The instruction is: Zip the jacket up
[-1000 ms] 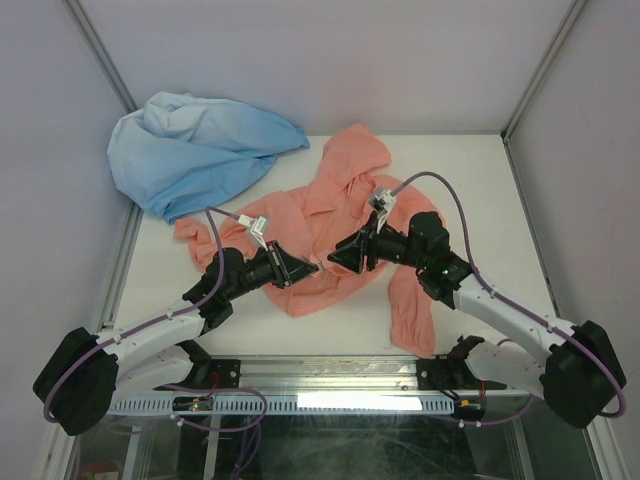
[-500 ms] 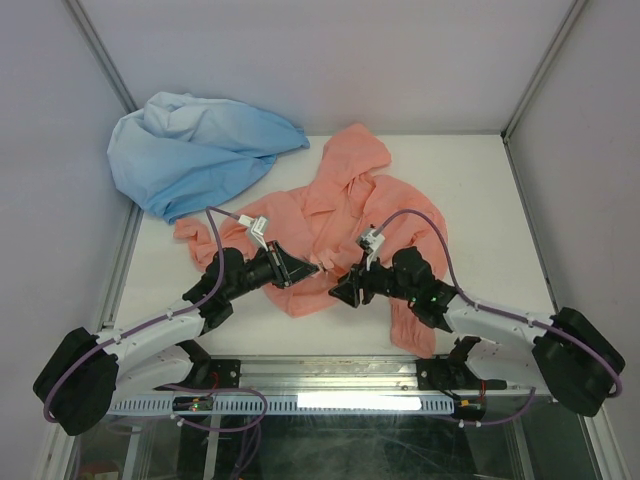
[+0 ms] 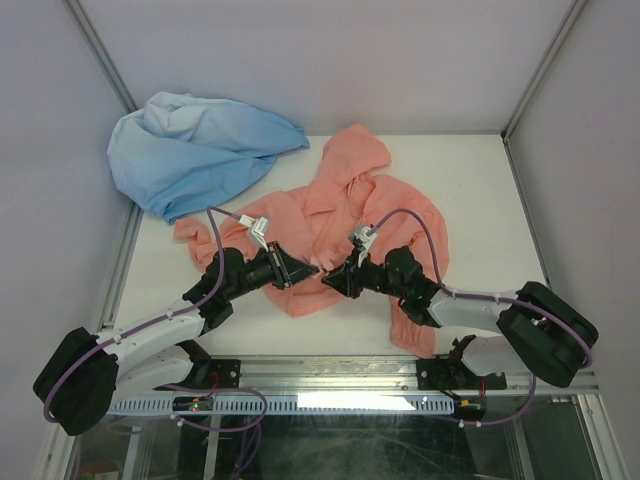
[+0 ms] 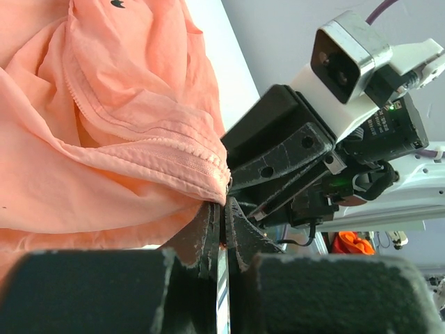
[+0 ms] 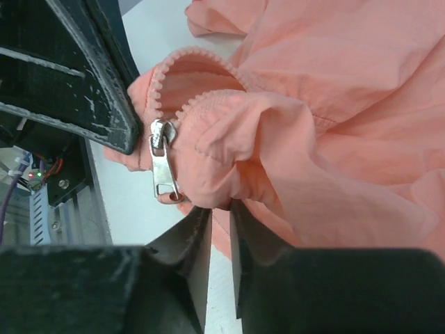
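Observation:
The salmon-pink jacket lies spread on the table, hood toward the back, its front open. My left gripper is shut on the bottom corner of one front edge, where the zip teeth end at the jaw tips. My right gripper faces it almost tip to tip. Its jaws have narrowed onto a fold of jacket fabric just right of the silver zip slider. The slider hangs on the other front edge, with its pull tab pointing down.
A light blue garment is heaped at the back left corner. White table shows to the right of the jacket. Grey walls and metal posts close the sides, and a rail runs along the near edge.
The right arm has swung forward and left, bringing its gripper down to the jacket's bottom hem beside the left gripper, and its jaws have narrowed. The left arm has held still.

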`<state>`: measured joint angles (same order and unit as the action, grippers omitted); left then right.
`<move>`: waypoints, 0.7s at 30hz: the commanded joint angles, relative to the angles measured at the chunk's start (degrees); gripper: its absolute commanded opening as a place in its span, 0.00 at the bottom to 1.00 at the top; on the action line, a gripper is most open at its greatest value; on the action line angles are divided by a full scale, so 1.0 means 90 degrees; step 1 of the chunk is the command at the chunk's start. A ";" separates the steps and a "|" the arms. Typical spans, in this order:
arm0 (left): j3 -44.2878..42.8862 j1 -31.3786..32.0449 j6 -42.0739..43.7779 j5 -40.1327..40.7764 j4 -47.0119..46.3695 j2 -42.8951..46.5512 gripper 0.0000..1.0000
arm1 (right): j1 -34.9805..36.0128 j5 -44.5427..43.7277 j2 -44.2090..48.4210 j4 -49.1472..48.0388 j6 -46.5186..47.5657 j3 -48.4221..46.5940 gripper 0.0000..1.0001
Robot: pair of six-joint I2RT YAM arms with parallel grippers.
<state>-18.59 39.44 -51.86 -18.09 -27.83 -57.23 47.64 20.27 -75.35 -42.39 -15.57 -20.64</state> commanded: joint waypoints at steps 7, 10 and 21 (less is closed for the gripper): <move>-0.0252 0.0061 0.0843 0.0443 0.0710 0.0136 0.00 | 0.0046 0.0371 0.1269 0.2104 0.0069 -0.0777 0.00; -0.0282 0.0061 0.1097 0.0538 0.0958 0.0148 0.00 | 0.0041 0.0585 0.1408 0.3180 0.0326 -0.1344 0.00; -0.0423 0.0509 0.1958 0.0262 0.1517 0.0136 0.00 | -0.0290 0.0471 0.0265 0.5205 0.0848 -0.3607 0.00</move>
<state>-20.36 41.93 -39.16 -15.00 -16.73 -56.25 47.07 24.73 -69.52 0.58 -10.31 -46.59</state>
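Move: The pink tab on the zipper pull lies at the right hand's fingertips, about 1 cm back and 1 cm to the left; the metal slider is some 2 cm left of that hand, 1 cm back and 2 cm higher. The sleeve cuff lies roughly 15 cm right and 8 cm back of the right hand, some 8 cm lower. From the left hand, already pinching the bottom of the zip, the tab is about 1 cm right, 1 cm back and 3 cm down. Right fingers shut on the pull tab and rise about 8 cm; the left keeps its pinch, sinking 3. ##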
